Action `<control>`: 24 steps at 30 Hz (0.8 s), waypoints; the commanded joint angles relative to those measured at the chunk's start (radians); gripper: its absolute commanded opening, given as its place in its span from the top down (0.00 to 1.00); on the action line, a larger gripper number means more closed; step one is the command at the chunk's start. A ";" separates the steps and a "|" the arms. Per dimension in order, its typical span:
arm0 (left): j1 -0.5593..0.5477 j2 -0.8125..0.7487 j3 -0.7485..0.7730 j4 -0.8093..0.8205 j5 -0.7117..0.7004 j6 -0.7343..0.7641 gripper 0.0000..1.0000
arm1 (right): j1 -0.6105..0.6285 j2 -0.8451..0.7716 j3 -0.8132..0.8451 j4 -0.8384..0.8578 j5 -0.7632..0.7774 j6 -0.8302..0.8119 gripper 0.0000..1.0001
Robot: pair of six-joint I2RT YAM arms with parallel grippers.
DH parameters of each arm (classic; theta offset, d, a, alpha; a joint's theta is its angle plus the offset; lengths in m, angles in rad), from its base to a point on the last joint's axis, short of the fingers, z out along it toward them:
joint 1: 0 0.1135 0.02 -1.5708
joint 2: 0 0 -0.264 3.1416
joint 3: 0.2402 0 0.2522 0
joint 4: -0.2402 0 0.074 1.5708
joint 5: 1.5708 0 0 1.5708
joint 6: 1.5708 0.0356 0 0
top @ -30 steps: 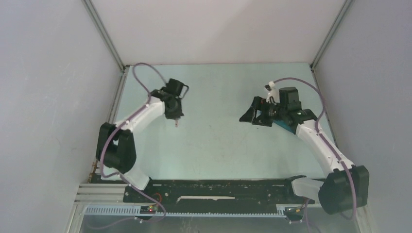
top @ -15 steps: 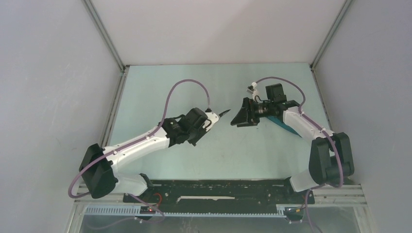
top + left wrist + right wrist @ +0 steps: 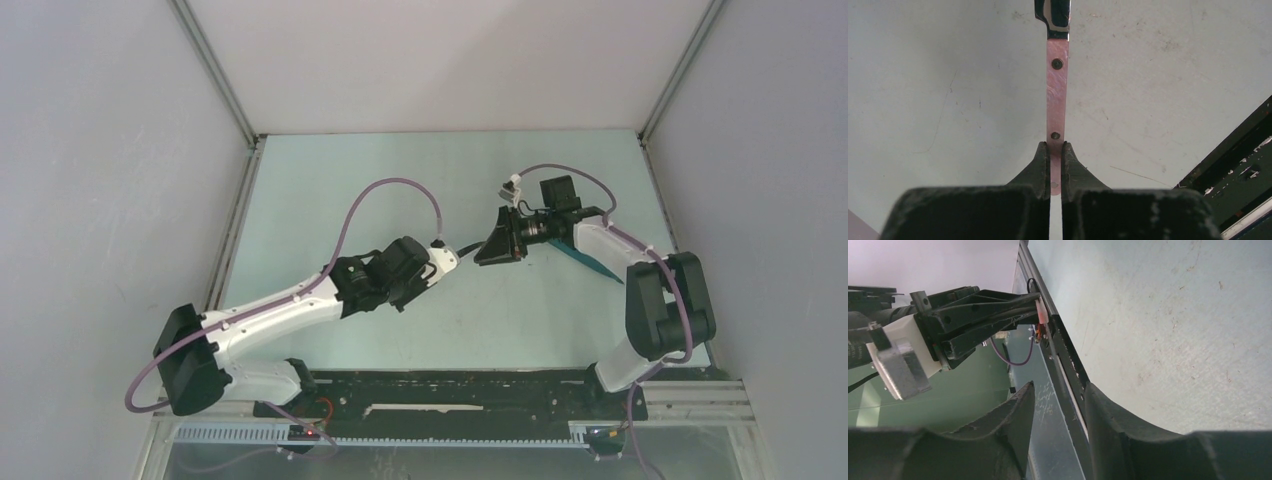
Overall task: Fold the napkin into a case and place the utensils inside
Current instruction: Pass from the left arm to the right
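Observation:
My left gripper (image 3: 1052, 146) is shut on the pinkish riveted handle of a table knife (image 3: 1057, 95), one of the utensils. In the top view the left gripper (image 3: 445, 258) holds the knife (image 3: 470, 247) out above the table's middle, blade toward my right gripper (image 3: 490, 248). The right wrist view shows the knife blade (image 3: 1050, 410) running between the fingers of the right gripper (image 3: 1059, 390), which stand open on either side of it with a gap on the left side. The napkin, a narrow teal strip (image 3: 590, 262), lies on the table partly under the right arm.
The pale green table (image 3: 330, 190) is walled by white panels at the back and both sides. A black rail (image 3: 450, 385) runs along the near edge between the arm bases. The left arm's purple cable (image 3: 385, 190) loops above the table.
The left arm swung a short way to the middle, bringing the knife to the right gripper. The right gripper shifted left around the blade and its jaws have narrowed.

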State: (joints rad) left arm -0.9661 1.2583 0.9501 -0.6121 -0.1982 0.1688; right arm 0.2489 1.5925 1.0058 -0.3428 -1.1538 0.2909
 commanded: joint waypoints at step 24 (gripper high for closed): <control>-0.045 -0.020 -0.012 0.036 0.073 0.049 1.00 | 0.004 0.041 -0.113 0.392 -0.104 0.238 0.87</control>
State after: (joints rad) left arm -1.0023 1.2480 0.9497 -0.6079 -0.1440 0.1936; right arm 0.2432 1.6329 0.8948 0.0360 -1.2369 0.5293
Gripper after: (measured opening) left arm 0.027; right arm 0.237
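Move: The left hand holds the knife near the end of its pink handle, blade reaching towards the half-open right gripper, which is about 10 cm to this hand's right, 4 cm farther out and a little higher. From the right hand, the knife's middle is about 2 cm left, 1 cm back and nearly level. The folded napkin is some 21 cm to the right hand's right, 4 cm ahead and 15 cm below. Right fingers close around the knife's blade, narrowing from half open to about a quarter; whether both pads already press on it can't be seen. The right hand dips about 1 cm and comes most of the way back up, easing forward and left by 1 cm and rolling its left side up. The left hand keeps its pinch on the handle and drifts about 2 cm back and right towards the right gripper. ##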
